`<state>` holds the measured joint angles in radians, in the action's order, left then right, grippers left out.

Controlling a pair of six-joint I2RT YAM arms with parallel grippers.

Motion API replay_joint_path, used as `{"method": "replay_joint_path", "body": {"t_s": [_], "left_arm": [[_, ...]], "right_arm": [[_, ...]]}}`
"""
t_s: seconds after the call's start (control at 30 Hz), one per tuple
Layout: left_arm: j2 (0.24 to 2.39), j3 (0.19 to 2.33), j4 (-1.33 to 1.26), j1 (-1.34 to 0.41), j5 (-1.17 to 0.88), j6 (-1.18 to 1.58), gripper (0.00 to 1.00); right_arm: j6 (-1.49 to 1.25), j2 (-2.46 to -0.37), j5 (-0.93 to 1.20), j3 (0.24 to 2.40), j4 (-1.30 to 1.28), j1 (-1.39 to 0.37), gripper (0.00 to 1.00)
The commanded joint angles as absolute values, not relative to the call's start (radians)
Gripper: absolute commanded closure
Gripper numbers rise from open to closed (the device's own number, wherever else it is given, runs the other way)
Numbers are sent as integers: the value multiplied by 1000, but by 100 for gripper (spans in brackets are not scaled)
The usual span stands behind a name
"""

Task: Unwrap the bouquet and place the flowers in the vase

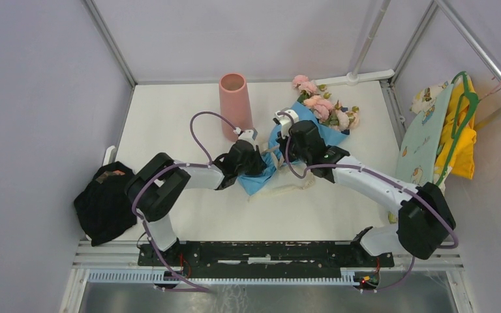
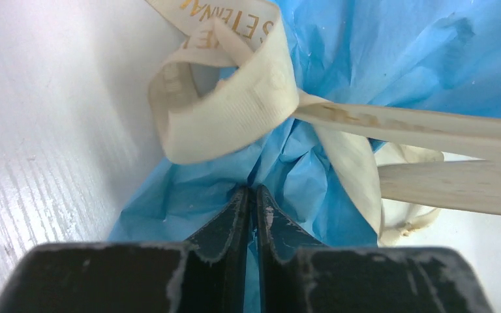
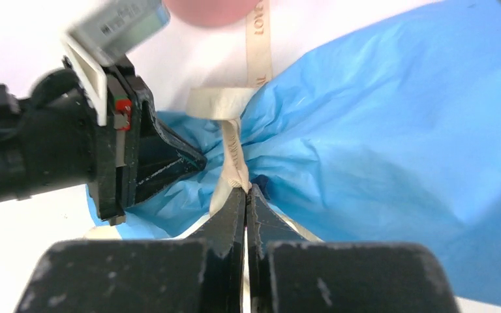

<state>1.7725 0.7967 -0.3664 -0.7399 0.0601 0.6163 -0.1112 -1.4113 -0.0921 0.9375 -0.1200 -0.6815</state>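
Note:
The bouquet lies on the white table, its blue paper (image 1: 264, 171) bunched at the stem end and the pink and peach flowers (image 1: 325, 109) at the far end. A cream ribbon (image 2: 235, 111) with gold lettering is tied round the paper's neck. My left gripper (image 2: 251, 193) is shut on a fold of the blue paper (image 2: 378, 59) just below the knot. My right gripper (image 3: 245, 190) is shut on a strand of the ribbon (image 3: 231, 147), facing the left gripper's fingers (image 3: 163, 163). The salmon-pink vase (image 1: 235, 104) stands upright just behind both grippers.
A black cloth bundle (image 1: 104, 202) lies at the table's left edge. Yellow and pale-green cloth items (image 1: 453, 130) hang at the right. A loose ribbon tail (image 1: 287, 189) trails on the table in front of the bouquet. Metal frame posts (image 1: 365, 39) stand at the back.

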Motion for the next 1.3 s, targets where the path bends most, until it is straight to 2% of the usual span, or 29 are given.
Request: {"method": "replay_joint_path", "body": {"t_s": [0.0,0.4,0.67,0.9,1.27], "left_arm": [[1844,788,-291,-741,47,637,85],[1868,796,-304,-742,39,640,85],[1872,795,-317,-742,23,646,85],[1868,796,-319,-745,27,646,85],[1867,799,-319,-754,37,646,85]], "right_arm": [[-79,-1309,-187,1012,-166,-681,100],[-25,-1012,-503,1302,-332,-678,100],[-8,-768,-676,1436,-302,-678,100],[30,-621,-710,1469,-248,-678,100],[105,-543,-757,1609,-216,-658,100]]}}
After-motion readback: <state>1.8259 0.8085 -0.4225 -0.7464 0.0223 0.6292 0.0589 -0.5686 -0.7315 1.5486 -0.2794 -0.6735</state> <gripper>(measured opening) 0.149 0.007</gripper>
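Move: The left fingers hold the blue paper just below the tied neck, and the ribbon's bow lies some 4 cm ahead and 4 cm to their right, about level. From the right hand, which already grips a ribbon end, the bow is about 3 cm ahead, 4 cm left and 11 cm down. From the right hand too, the vase stands some 14 cm ahead and 14 cm left, and the flowers lie about 23 cm ahead, 11 cm right and 9 cm lower. With its fingers staying shut on the ribbon, the right arm first pulls nearly straight up off the bow, then sweeps on up, right and back, away from the bouquet, to end about 45 cm higher and 30 cm farther right, its fingers tipping up some 60 degrees and swinging clockwise until they point forward and above level. The left hand keeps its pinch on the paper below the neck as a counter-hold, drifting only about 1 cm to the right. ##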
